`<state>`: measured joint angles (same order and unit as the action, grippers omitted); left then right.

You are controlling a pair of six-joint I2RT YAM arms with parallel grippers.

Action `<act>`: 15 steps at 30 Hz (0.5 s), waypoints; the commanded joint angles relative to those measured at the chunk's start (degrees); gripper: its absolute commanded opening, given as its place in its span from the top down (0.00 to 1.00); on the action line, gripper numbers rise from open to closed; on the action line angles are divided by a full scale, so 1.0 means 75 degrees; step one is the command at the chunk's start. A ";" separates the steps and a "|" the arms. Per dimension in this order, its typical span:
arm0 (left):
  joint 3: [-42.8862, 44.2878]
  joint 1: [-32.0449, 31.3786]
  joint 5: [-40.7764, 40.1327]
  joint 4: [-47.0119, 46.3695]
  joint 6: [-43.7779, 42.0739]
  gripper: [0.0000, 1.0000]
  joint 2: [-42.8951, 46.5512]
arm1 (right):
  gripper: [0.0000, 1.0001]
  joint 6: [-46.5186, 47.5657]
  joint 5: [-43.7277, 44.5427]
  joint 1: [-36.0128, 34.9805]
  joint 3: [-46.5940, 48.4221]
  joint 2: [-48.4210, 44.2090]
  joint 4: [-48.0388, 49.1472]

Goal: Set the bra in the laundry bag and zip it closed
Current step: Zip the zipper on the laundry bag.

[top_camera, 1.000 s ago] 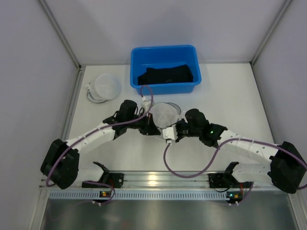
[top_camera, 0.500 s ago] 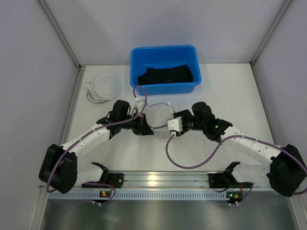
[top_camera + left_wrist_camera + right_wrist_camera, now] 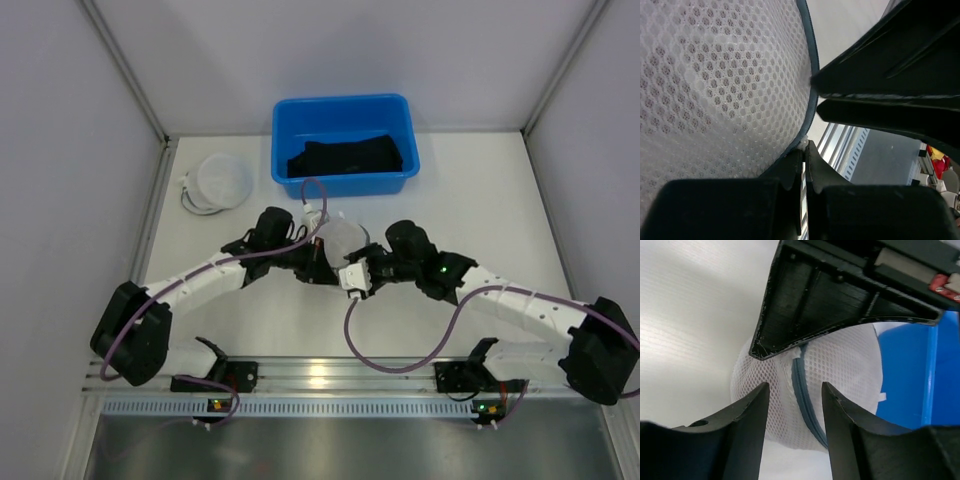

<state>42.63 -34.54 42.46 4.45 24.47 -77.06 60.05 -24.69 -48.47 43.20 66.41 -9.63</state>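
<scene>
The white mesh laundry bag lies domed on the table in front of the blue bin. Its dark blue zipper runs down the side facing my right wrist camera. My left gripper is shut on a small white tab at the bag's zipper edge. My right gripper is just right of the bag and open. Its fingers stand either side of the zipper without touching it. The bra is hidden from every view, and the mesh shows nothing of what is inside.
A blue bin at the back holds black cloth. A second white round mesh bag lies at the back left. White walls close in both sides of the table. A metal rail runs along the near edge.
My right gripper was shut a second ago and now stands open beside the bag. Both arms swung left with the bag, then came back to about where they were.
</scene>
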 commanded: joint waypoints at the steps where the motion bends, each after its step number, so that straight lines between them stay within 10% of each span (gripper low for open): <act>1: 0.0281 -0.0023 0.0128 -0.0488 0.0183 1.00 0.0044 | 0.54 0.0149 0.0068 -0.0147 0.0158 0.0495 0.0427; 8: -0.0047 0.0105 -0.0001 0.0225 -0.0121 1.00 0.0675 | 0.97 0.0372 0.0432 0.0028 -0.0041 0.0591 0.1108; 15: -0.0423 0.1358 0.0046 0.1397 -0.0906 1.00 0.1239 | 1.00 0.0559 0.0023 0.0708 -0.0135 0.0298 0.0921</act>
<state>40.53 -28.51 41.67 8.95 21.34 -69.82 62.41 -23.46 -46.17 42.74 70.91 -3.86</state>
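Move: The stretch of the laundry bag's zipper to be gripped runs just below the right fingertips, about 1 cm forward, 1 cm left and 2 cm down. The bag's body hangs under it, its middle some 3 cm ahead, 3 cm left and 5 cm below that hand; the blue bin is about 26 cm ahead, 2 cm left and 5 cm lower. From the left gripper, already shut on the zipper's end, that stretch lies roughly 5 cm right and 2 cm ahead, about level. Dip the right gripper about 2 cm onto the zipper while easing forward, and shut its half-open fingers so they pinch it; then ease forward and slightly up with the grip kept, about 3 cm forward in all. Keep the left fingers clamped on the zipper's end, nearly still until the right has closed, then draw that hand some 3.5 cm left, away from the right one, rising about 1 cm. ##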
